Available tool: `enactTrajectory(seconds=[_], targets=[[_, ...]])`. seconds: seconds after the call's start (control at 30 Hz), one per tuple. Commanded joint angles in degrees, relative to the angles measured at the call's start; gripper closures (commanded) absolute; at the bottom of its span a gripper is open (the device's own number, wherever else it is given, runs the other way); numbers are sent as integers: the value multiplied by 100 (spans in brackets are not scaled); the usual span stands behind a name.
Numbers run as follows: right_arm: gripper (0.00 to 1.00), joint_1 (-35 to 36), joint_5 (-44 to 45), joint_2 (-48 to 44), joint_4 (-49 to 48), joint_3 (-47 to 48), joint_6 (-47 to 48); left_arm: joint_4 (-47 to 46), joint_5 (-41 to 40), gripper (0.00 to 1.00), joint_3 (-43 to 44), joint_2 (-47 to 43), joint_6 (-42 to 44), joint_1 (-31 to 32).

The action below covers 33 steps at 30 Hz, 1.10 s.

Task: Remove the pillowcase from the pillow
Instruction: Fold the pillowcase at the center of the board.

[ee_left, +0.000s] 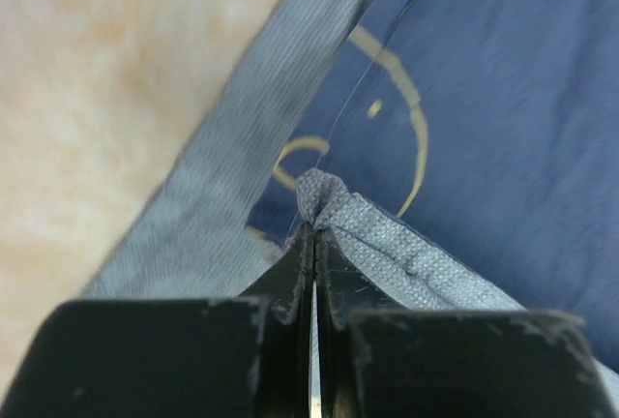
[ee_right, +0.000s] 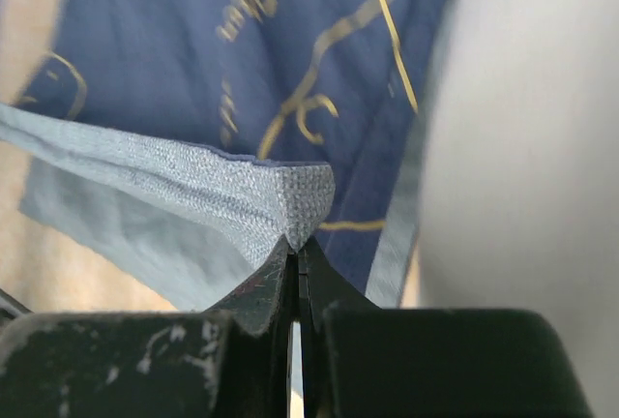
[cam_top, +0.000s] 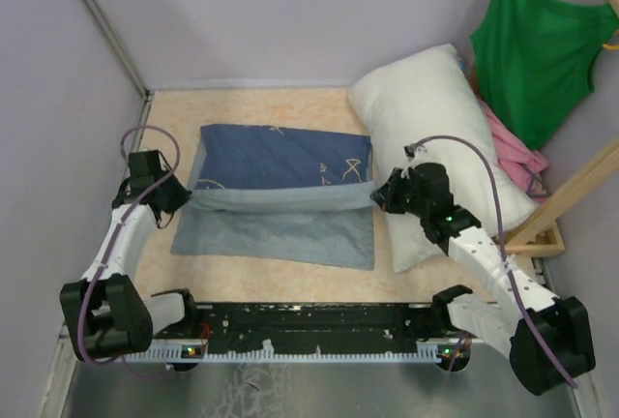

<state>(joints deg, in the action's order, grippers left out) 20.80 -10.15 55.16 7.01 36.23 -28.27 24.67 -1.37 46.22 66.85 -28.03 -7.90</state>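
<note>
The pillowcase (cam_top: 280,181) is off the pillow and mostly flat on the table, with one edge lifted between my two grippers; it is dark blue with pale marks on its far face, pale grey-blue on its near face. My left gripper (cam_top: 184,192) is shut on its left edge; in the left wrist view the pale hem (ee_left: 387,244) bunches at the left gripper's (ee_left: 315,231) tips. My right gripper (cam_top: 383,192) is shut on the right corner (ee_right: 305,200), pinched at the right gripper's (ee_right: 298,241) tips. The white pillow (cam_top: 435,118) lies bare at the right, under my right arm, and shows at the right of the right wrist view as the pillow (ee_right: 527,147).
A green tank top (cam_top: 542,45) hangs on an orange hanger at the back right. A pink garment (cam_top: 517,157) lies beside the pillow, next to a wooden frame (cam_top: 551,210). Walls close in left, back and right. The tan table surface (cam_top: 251,108) shows behind the cloth.
</note>
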Motion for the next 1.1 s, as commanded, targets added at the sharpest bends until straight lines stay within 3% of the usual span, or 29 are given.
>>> enactTrajectory(seconds=[0.0, 0.17, 0.47, 0.57, 0.7, 0.9, 1.07], targets=[[100, 30, 120, 246, 173, -493, -425, 289, 121, 100, -565, -14, -718, -62], [100, 64, 105, 749, 532, -124, -227, 980, -230, 100, 213, 270, -432, -73], [100, 492, 231, 365, 1535, 1128, 292, 1872, -1301, 100, 1777, -269, 83, -114], [100, 816, 398, 204, 1813, 1074, 331, 1930, -1552, 100, 1567, -520, -12, -113], [100, 1206, 561, 136, 1880, 312, 167, 2462, -2077, 100, 939, -556, -579, -150], [100, 1321, 386, 413, 1612, -593, -199, 2441, -1141, 100, -119, -536, -1179, -170], [100, 1330, 284, 830, 1634, -573, -133, 2527, -1261, 97, -27, -235, -1193, -186]])
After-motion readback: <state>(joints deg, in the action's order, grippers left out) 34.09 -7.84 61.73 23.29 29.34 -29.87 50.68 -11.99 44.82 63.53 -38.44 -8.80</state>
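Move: Each hand pinches a corner of the pillowcase's folded-back edge, which is going towards the near edge lying on the board. From the left hand the near-left corner is about 13 cm back, 5 left and 11 below, the far fold's left end some 21 cm straight ahead. From the right hand the near-right corner is 13 cm back, 2 right and 16 below; the fold's right end is 22 cm straight ahead, the pillow 19 cm right and 12 ahead. Both hands keep their pinch on the corners of the held edge and dip back and down, then bounce up, the left hand about 9 cm above where it began and the right only just above its start. They then sweep back and down together towards the pillowcase's near edge, ending roughly 11 cm nearer the bases, the right well lower and the left slightly lower, fingers tipping about 25 degrees further down. ##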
